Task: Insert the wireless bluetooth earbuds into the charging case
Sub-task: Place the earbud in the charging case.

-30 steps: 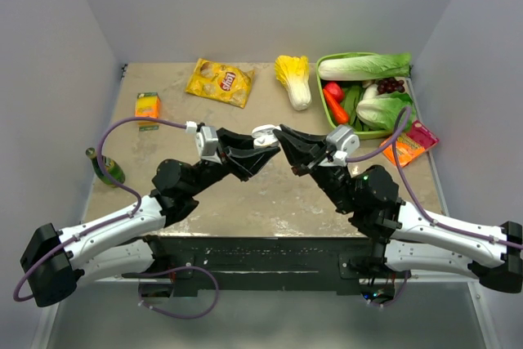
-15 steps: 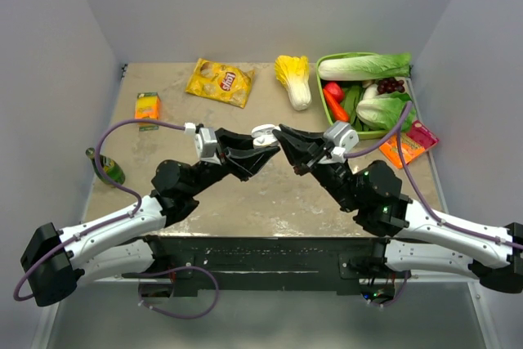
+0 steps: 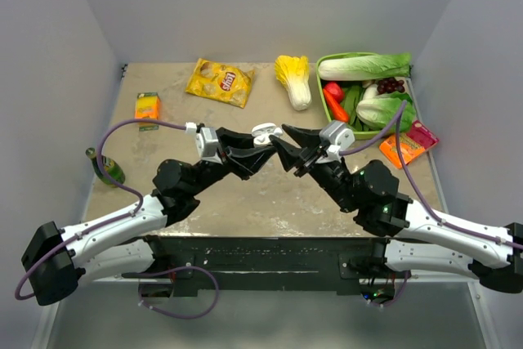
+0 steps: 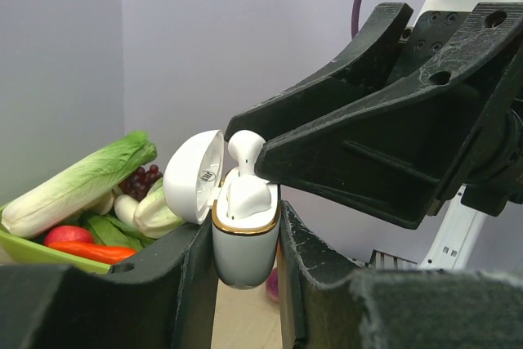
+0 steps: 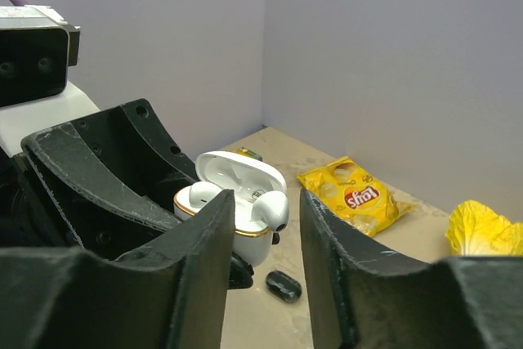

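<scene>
My left gripper (image 4: 245,233) is shut on the white, gold-rimmed charging case (image 4: 243,252), held upright in the air with its lid (image 4: 194,177) open. One white earbud (image 5: 200,195) sits in its slot. A second white earbud (image 5: 271,207) stands higher in the other slot, its head still above the rim. My right gripper (image 5: 265,202) is open, its fingers either side of that bud without touching it. From above, the two grippers meet at the case (image 3: 264,131). A small black oval thing (image 5: 283,285), perhaps a black earbud, lies on the table below.
A yellow chips bag (image 3: 221,82) and a yellow cabbage (image 3: 294,79) lie at the back. A green basket (image 3: 322,63) of vegetables stands back right, with an orange packet (image 3: 409,145) beside it. An orange box (image 3: 148,107) and a green bottle (image 3: 106,167) are at the left.
My right gripper has opened and let go of the white earbud, which stays standing in the case. The left gripper still holds the case in the same place.
</scene>
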{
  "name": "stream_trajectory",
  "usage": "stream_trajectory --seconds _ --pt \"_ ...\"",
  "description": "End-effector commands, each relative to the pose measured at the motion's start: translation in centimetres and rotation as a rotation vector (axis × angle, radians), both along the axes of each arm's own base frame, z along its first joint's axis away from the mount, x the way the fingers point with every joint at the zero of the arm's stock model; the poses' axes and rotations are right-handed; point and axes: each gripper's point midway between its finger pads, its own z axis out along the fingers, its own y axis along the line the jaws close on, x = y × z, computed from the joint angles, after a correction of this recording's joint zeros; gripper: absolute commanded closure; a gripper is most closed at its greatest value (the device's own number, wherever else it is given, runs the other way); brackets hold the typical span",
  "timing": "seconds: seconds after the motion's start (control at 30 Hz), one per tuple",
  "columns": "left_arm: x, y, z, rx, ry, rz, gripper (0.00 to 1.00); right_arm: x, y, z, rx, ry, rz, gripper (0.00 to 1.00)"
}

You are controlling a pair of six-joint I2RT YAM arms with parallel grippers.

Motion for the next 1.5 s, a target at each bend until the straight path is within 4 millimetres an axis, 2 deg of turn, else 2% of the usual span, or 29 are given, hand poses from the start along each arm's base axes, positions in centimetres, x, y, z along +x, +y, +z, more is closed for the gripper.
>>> stream_trajectory --seconds 0.0,0.03,0.07,0.13,0.17,0.3,0.47,0.5,0.53,0.6,0.63,0.7,0.87,1.1,1.47 --pt "-0.4 1.2 3.3 -0.093 -0.095 0.029 1.00 0.0 -1.0 1.3 0.049 0.034 -0.024 0.53" --pt "-0.3 1.2 3.2 -0.090 -0.092 0.029 1.00 0.0 -1.4 1.8 0.077 0.046 -0.029 0.48" --pt "-0.3 1.2 3.1 -0.090 -0.091 0.030 1.00 -0.1 -1.9 2.8 0.107 0.047 -0.033 0.46" --pt "-0.3 1.2 2.8 -0.088 -0.087 0.032 1.00 -0.1 -2.4 3.5 0.136 0.067 -0.038 0.42" --pt "-0.2 1.2 2.7 -0.087 -0.086 0.034 1.00 -0.2 -2.9 4.5 0.161 0.067 -0.039 0.41" --pt "-0.3 1.3 2.5 -0.082 -0.092 0.039 1.00 -0.3 -3.8 5.2 0.191 0.094 -0.056 0.40" --pt "-0.2 1.4 2.1 -0.073 -0.104 0.048 1.00 0.0 -4.2 4.5 0.181 0.140 -0.081 0.39" --pt "-0.4 1.5 2.2 -0.078 -0.114 0.048 1.00 0.3 -4.3 4.2 0.169 0.156 -0.103 0.39" --pt "-0.4 1.5 1.8 -0.068 -0.127 0.051 1.00 0.8 -4.0 3.1 0.127 0.184 -0.126 0.39" --pt "-0.8 1.9 2.2 -0.091 -0.162 0.057 1.00 1.2 -4.2 2.9 0.106 0.204 -0.159 0.39" --pt "-0.9 2.1 1.7 -0.085 -0.175 0.063 1.00 1.4 -3.9 2.1 0.080 0.223 -0.171 0.39" --pt "-1.4 2.6 2.0 -0.110 -0.220 0.068 1.00 1.6 -4.0 2.1 0.075 0.231 -0.190 0.39" --pt "-1.8 2.7 1.0 -0.099 -0.258 0.072 1.00 2.0 -4.2 2.1 0.084 0.250 -0.221 0.39" --pt "-1.8 2.7 1.0 -0.103 -0.265 0.076 1.00 2.2 -3.5 0.8 0.026 0.268 -0.226 0.39" --pt "-0.9 2.5 0.6 -0.090 -0.234 0.103 1.00 1.1 -2.2 0.9 0.026 0.263 -0.121 0.40"
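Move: The right hand's parted fingers straddle the far earbud at the open charging case's right end, its middle about 1 cm ahead of the hand, 1 cm to its left and level. The near earbud lies some 4 cm to this hand's left, neither ahead nor back and 1 cm lower; the open lid is about 2 cm ahead, 3 cm left and 1 cm higher. From the left hand, which holds the case, the far earbud is roughly 1 cm ahead, 3 cm right and 3 cm up. The right hand spreads its already open fingers wider around the far earbud and backs off it, some 3.5 cm to the right and as much up, then swings about 2 cm forward while sinking nearly 5 cm to end slightly below its starting height beside the case, tipping its fingers down some 15 degrees and turning a little clockwise. The left hand keeps its pinch on the case and draws it away, first rising slightly, then dipping and easing left and a little back, rolling it about 10 degrees so that its lid side comes up. ##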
